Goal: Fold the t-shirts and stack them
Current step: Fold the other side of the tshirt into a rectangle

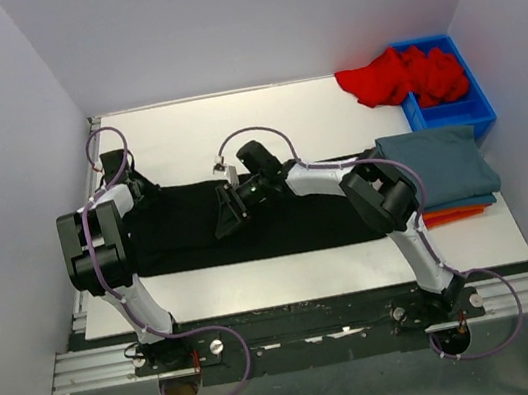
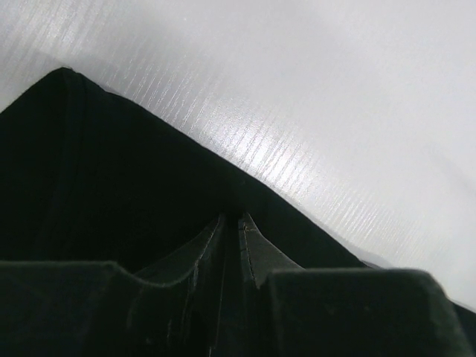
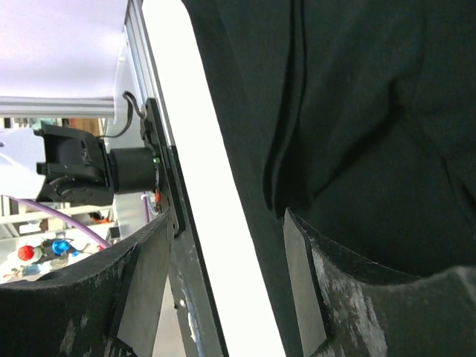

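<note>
A black t-shirt point(image 1: 299, 224) lies as a long folded strip across the white table. At its left end my left gripper point(image 1: 130, 186) is down on the cloth. In the left wrist view the left gripper point(image 2: 230, 221) has its jaws nearly together, pinching the black t-shirt point(image 2: 111, 171) near a corner. My right gripper point(image 1: 225, 216) hovers over the strip's middle. The right wrist view shows the right gripper point(image 3: 223, 279) open and holding nothing, above the front edge of the black t-shirt point(image 3: 372, 111). A folded slate-blue t-shirt point(image 1: 437, 169) rests on an orange t-shirt point(image 1: 455, 216) at the right. A red t-shirt point(image 1: 396, 77) spills from the bin.
A blue plastic bin point(image 1: 467, 110) stands at the back right corner. Bare white table point(image 1: 308, 276) runs in front of the black strip, ending at a metal rail point(image 1: 306, 329). Grey walls close in the left, back and right sides.
</note>
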`<action>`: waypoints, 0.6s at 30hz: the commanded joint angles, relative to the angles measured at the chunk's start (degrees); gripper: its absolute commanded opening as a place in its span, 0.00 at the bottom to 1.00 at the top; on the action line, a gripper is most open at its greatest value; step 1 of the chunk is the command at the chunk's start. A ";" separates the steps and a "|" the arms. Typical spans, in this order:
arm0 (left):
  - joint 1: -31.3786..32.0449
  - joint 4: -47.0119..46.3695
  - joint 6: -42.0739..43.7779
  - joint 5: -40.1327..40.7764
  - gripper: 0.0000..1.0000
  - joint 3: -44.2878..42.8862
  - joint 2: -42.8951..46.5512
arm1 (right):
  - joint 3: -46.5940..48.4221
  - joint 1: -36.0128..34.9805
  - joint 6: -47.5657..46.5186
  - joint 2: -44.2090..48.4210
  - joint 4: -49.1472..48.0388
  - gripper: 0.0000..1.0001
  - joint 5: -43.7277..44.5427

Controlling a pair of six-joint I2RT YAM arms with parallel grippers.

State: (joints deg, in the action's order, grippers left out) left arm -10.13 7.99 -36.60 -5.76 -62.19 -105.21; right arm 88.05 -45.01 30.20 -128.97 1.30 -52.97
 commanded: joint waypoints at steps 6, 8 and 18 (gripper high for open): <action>-0.15 3.44 0.39 2.95 0.28 -1.53 5.01 | 11.08 -1.39 4.51 -3.38 -5.33 0.69 5.77; -0.15 3.88 0.13 2.68 0.28 -1.00 6.41 | 12.66 -1.83 6.97 -5.40 -7.97 0.69 7.17; -0.15 -1.22 -2.86 3.12 0.28 11.74 13.45 | 25.06 -4.20 13.31 -16.31 -7.46 0.70 14.03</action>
State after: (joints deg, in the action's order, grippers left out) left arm -10.11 8.88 -37.89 -4.45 -55.16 -93.67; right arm 108.62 -47.86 40.82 -142.39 -6.72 -43.75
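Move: The t-shirt's raised fold line runs off leftward from the right fingers; the patch to reach for lies about 10 cm to the right hand's left, 6 cm ahead and barely lower. The shirt's far edge is roughly 12 cm straight ahead of the right hand, its near edge some 9 cm straight back. From the left hand, over the shirt's far left corner, that patch lies about 11 cm back and 12 cm to the right. Hop the right gripper left and forward over the t-shirt, about 8 cm left and 6 cm forward: rise some 6 cm, then sink nearly all the way back down by the fold line nearer the left gripper, jaws kept wide and the wrist turning about 10 degrees clockwise. Meanwhile raise the left gripper about 4 cm from the shirt's far left corner and then draw it back some 3 cm, fingers staying slightly open. ##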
